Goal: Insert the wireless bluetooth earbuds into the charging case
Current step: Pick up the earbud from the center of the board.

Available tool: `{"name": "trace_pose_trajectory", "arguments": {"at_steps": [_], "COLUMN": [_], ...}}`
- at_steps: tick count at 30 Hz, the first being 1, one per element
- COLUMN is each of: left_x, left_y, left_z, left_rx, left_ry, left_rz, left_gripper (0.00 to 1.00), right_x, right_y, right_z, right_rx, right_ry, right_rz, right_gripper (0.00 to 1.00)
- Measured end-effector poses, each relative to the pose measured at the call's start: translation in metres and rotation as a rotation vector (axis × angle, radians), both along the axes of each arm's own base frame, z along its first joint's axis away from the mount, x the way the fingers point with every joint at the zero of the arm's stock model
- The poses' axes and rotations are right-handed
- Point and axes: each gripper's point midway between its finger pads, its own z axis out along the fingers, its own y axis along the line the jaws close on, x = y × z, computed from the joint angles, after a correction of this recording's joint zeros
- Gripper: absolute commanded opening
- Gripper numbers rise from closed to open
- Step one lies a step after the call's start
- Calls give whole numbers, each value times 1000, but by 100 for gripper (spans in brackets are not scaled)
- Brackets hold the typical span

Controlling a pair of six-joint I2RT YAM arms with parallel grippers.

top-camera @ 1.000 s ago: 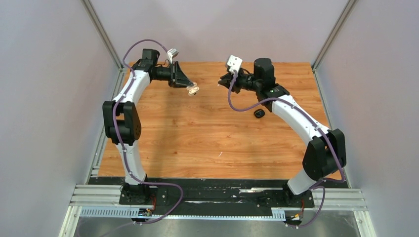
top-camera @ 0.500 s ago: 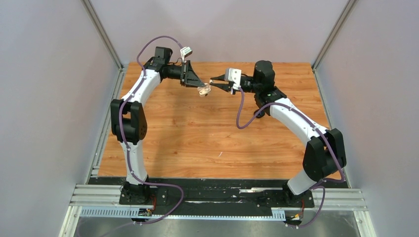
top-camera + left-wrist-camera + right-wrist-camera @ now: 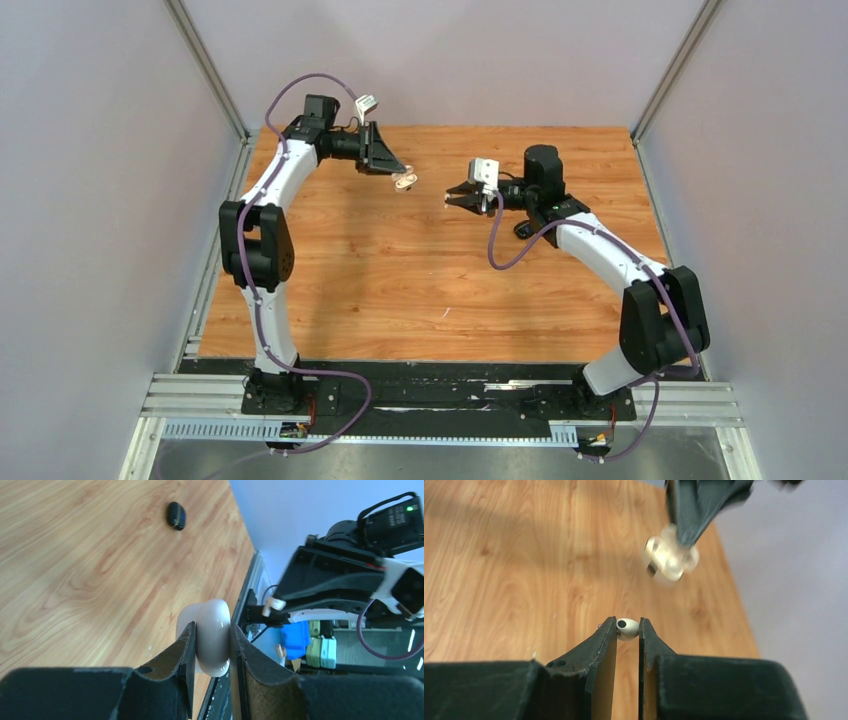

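My left gripper [image 3: 402, 180] is shut on the white charging case [image 3: 406, 182], held in the air over the back of the table. In the left wrist view the glossy case [image 3: 213, 615] sits pinched between both fingers [image 3: 182, 650]. Its lid looks open in the right wrist view, where the case [image 3: 670, 560] is blurred. My right gripper [image 3: 448, 197] hangs a short way right of the case, apart from it, shut on one small white earbud [image 3: 629, 628] at its fingertips [image 3: 610, 630]. That earbud [image 3: 273, 603] also shows in the left wrist view.
A black oval object [image 3: 523, 228] lies on the wooden table [image 3: 400, 290] at the back right, partly behind my right arm; it is also seen as a dark object [image 3: 176, 515] from the left wrist. Grey walls and metal rails [image 3: 440, 400] enclose the table.
The grippers came nearly together at the back middle half a second ago. Now they are apart: the right one has drawn back to the right and nearer, the left slightly left.
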Motion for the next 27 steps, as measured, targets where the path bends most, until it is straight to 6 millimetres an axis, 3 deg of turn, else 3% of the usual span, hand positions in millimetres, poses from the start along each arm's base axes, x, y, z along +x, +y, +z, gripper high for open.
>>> {"name": "trace_pose_trajectory", "arguments": {"at_steps": [9,12,17,27], "left_x": [8,8,7,7], "left_y": [20,20,22,24], "left_z": [-17,-19,-22,-25], "left_rx": [80,89,94,97], "left_ry": [20,23,26,32], "left_rz": [73,77,78,83], "left_gripper": [0,0,0,0], "right_x": [2,-7,-20,-19], "right_y": [-30,-31,-17,2], "right_z": [-153,-189,-212,-238], "right_rx": [-213,-274,-357,-463], "right_ry": [389,461,453,409], "right_rz": [-38,-21,21,61], "right_gripper": [0,2,5,10]}}
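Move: The right gripper already holds the white earbud above the centre of the board; the bare patch it goes for lies some 25 cm below and about 2 cm back. The open white case, still held by the left gripper, is roughly 8 cm to its left and 5 cm ahead at nearly its height. The black case lies on the board, about 15 cm right and 4 cm ahead. From the left hand, that patch is about 8 cm back, 8 cm right and 24 cm below. Lower the right gripper steeply, about 23 cm, to bring the pinched earbud close above the bare middle of the board, fast at first and then easing off, while tipping the fingers some 25 degrees further down and rolling the wrist. Keep both grips unchanged, and draw the left gripper with the white case a few centimetres left and down, away from the right hand's starting place. ##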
